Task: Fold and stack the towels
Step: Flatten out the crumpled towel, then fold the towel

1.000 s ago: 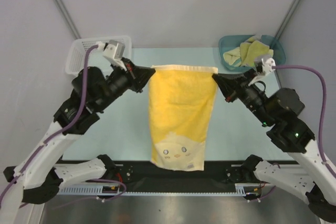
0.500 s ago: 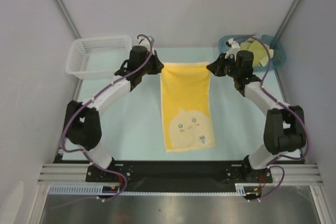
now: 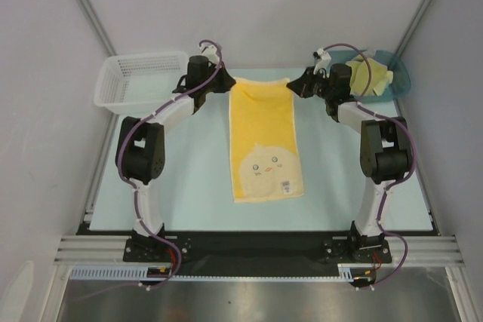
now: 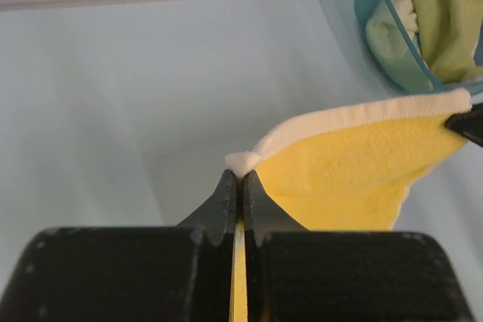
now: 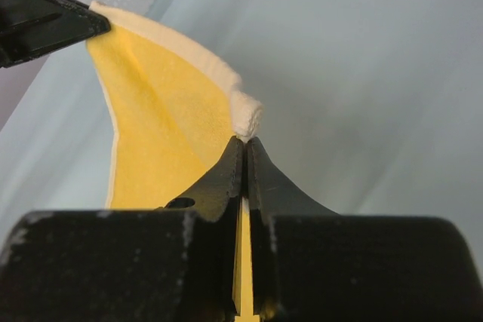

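A yellow towel (image 3: pixel 264 141) with a chick face print lies stretched lengthwise down the middle of the pale table, its far edge held up. My left gripper (image 3: pixel 226 83) is shut on the towel's far left corner (image 4: pixel 243 162). Over at the far right corner (image 5: pixel 247 120), my right gripper (image 3: pixel 293 87) is shut on the cloth too. Both arms reach far out toward the back of the table. More towels (image 3: pixel 367 75), pale yellow-green, sit bunched in the teal bin (image 3: pixel 400 73) at the back right, also seen in the left wrist view as towels (image 4: pixel 445 20).
A white mesh basket (image 3: pixel 139 81) stands at the back left corner, just left of my left arm. Grey walls close in on the sides and back. The black rail with the arm bases (image 3: pixel 256 248) runs along the near edge.
Both arms have stretched toward the back of the table, carrying the towel's top edge with them. The towel went from hanging in the air to lying partly on the table, its far edge still held up.
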Robot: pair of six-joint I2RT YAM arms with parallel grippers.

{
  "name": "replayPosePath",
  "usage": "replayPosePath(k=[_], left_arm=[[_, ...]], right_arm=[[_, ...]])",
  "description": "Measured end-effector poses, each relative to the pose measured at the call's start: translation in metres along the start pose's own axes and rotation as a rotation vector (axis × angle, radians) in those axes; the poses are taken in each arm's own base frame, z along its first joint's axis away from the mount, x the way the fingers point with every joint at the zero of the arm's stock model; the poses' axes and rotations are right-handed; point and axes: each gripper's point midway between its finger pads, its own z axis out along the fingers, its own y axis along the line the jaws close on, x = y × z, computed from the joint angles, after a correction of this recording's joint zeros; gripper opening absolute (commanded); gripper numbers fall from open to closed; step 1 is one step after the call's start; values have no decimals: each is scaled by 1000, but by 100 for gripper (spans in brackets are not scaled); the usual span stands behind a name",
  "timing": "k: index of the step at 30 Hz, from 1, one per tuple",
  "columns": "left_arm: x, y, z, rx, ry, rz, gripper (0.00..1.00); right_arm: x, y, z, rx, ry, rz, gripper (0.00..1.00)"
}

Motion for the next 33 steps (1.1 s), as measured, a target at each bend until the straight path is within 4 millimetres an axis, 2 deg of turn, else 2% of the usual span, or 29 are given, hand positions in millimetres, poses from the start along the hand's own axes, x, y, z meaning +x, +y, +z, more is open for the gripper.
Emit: replayPosePath(k=[3, 5, 9, 17, 20, 27, 33], left_arm=[[12, -3, -9, 21, 17, -2, 0], [30, -6, -22, 28, 53, -8, 0], [62, -20, -54, 54, 98, -15, 0], [95, -69, -105, 137, 133, -10, 0], [116, -83, -122, 147, 158, -9, 0], [175, -91, -159, 116, 254, -5, 0], [204, -93, -185, 102, 292, 1, 0]], right_arm=[[6, -1, -5, 5, 12, 2, 0], [17, 0, -13, 17, 34, 17, 0], [42, 11, -39, 49, 92, 67, 0], [73, 62, -84, 88, 154, 102, 0], [84, 78, -98, 106, 174, 109, 0], [121, 88, -136, 203, 239, 155, 0], [162, 93, -163, 252, 313, 199, 0]])
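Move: Each hand holds a far corner of the towel some 15 cm above the table; the middle of its near edge lies about 35 cm back and 11 cm right of the left hand, and some 34 cm back and 7 cm left of the right hand. The printed face lies about 20 cm back and 10 cm right of the left hand. The white basket stands some 13 cm ahead and 28 cm left of the left hand, the green tub about 13 cm ahead and 23 cm right of the right hand. Still pinching the two corners in shut fingers, both hands carry the towel's far edge back over its own spread, towards the near edge: the left about 28 cm, the right nearly 25, sinking some 7 cm as they come. The fingers tip further down, more so on the right (about 25 degrees), while the left also turns slightly clockwise. ##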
